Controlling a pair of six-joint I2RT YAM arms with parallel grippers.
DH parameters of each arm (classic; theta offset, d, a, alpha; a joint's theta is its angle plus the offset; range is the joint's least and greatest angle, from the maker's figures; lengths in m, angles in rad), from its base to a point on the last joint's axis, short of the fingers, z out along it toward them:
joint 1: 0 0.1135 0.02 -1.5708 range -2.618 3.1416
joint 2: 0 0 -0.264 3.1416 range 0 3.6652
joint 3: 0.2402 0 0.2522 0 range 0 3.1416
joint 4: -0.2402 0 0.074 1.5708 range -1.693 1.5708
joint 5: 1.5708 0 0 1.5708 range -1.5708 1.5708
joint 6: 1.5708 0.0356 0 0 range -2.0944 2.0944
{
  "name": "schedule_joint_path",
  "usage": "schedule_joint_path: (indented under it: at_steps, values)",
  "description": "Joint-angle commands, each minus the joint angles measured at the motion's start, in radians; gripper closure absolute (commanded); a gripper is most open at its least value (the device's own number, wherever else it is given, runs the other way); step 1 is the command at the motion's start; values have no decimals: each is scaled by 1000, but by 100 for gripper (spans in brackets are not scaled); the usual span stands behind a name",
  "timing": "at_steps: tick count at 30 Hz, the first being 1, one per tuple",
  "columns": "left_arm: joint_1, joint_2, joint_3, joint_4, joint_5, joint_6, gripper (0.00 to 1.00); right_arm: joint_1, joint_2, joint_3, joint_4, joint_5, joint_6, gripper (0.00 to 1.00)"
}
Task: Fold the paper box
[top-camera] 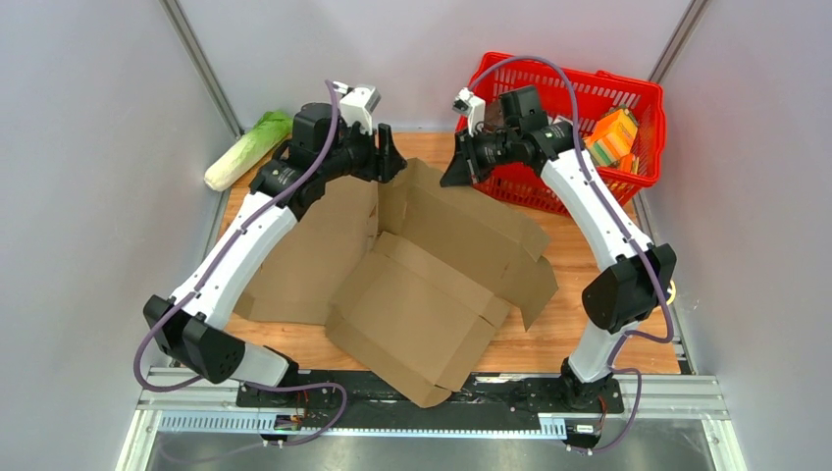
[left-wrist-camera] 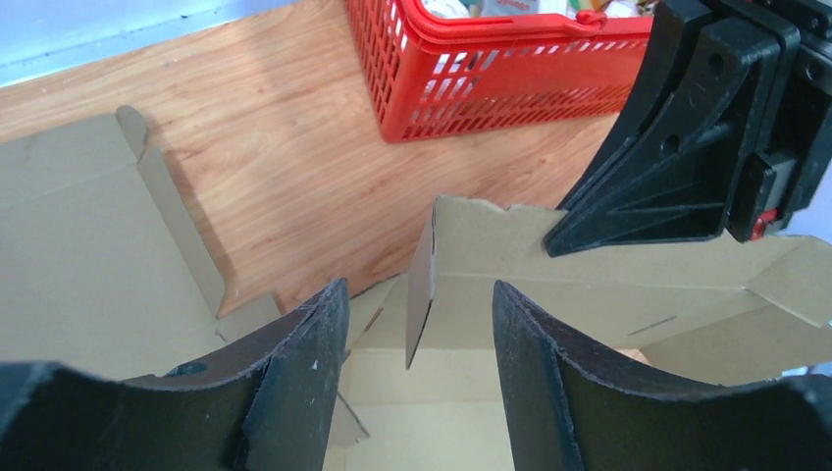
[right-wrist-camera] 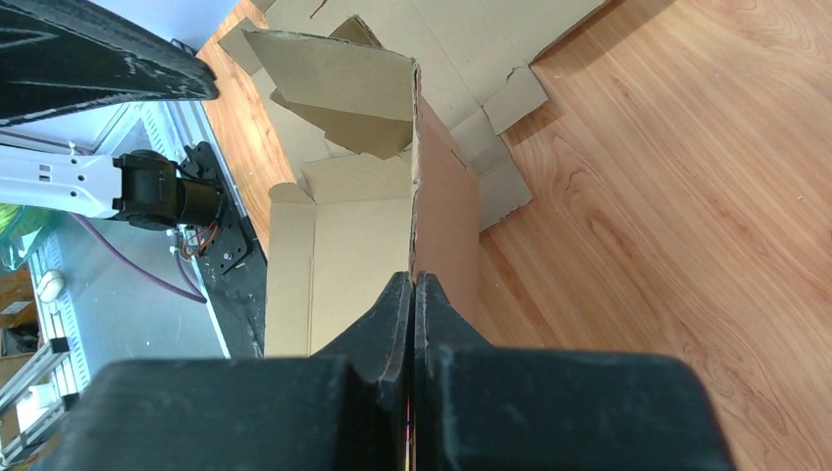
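The paper box [top-camera: 422,294] is a brown cardboard blank lying mostly flat on the wooden table, with its far panel raised upright. My right gripper [top-camera: 453,175] is shut on the top edge of that raised panel [right-wrist-camera: 446,196], and the cardboard runs straight into its closed fingertips [right-wrist-camera: 413,278]. My left gripper [left-wrist-camera: 420,287] is open and sits just left of the right one. A small upright side flap [left-wrist-camera: 424,265] stands in the gap between its fingers, touching neither. The right gripper's black fingers [left-wrist-camera: 677,147] show in the left wrist view, on the panel [left-wrist-camera: 608,285].
A red plastic basket [top-camera: 589,128] stands at the back right, right behind the right gripper, with an orange carton [top-camera: 613,137] inside it. A napa cabbage [top-camera: 247,149] lies at the back left. Grey walls close in both sides of the table.
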Motion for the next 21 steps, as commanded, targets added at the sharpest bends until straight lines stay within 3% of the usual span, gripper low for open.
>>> schedule_joint_path:
  at_steps: [1, 6, 13, 14, 15, 17, 19, 21]
  values:
    - [-35, 25, 61, -1, -70, 67, 39, 18, -38, 48, 15, 10, -30, 100]
    - [-46, 41, 61, -12, -125, 89, 52, 35, -41, 60, 14, 29, -43, 100]
    - [-59, 50, 63, -36, -147, 127, 55, 53, -35, 88, -6, 55, -57, 100]
    - [-59, 51, 67, -42, -133, 144, 75, 56, -35, 94, -9, 64, -57, 100]
    - [-61, 56, 74, -50, -101, 153, 85, 59, -35, 92, -8, 69, -59, 99]
    - [-61, 68, 89, -71, -92, 156, 100, 62, -37, 89, -8, 96, -59, 90]
    - [-61, 58, 83, -67, -82, 158, 100, 62, -41, 78, 6, 127, -56, 73]
    - [-61, 29, 52, -36, -84, 147, 100, 62, -50, 46, 28, 179, -44, 64]
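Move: The raised wall's top left corner sits between the left hand's open fingers, about 1 cm ahead, 2 cm right and 3 cm below. From the left hand, the box floor is some 30 cm back, 3 cm right and 22 cm down; the second cardboard lies about 12 cm back, 20 cm left. The right hand already grips the wall's top edge right at its fingertips, with that corner some 4 cm ahead and 6 cm left. Left hand sinks some 2 cm and pinches the raised wall's corner; right hand opens, releasing its top edge. ##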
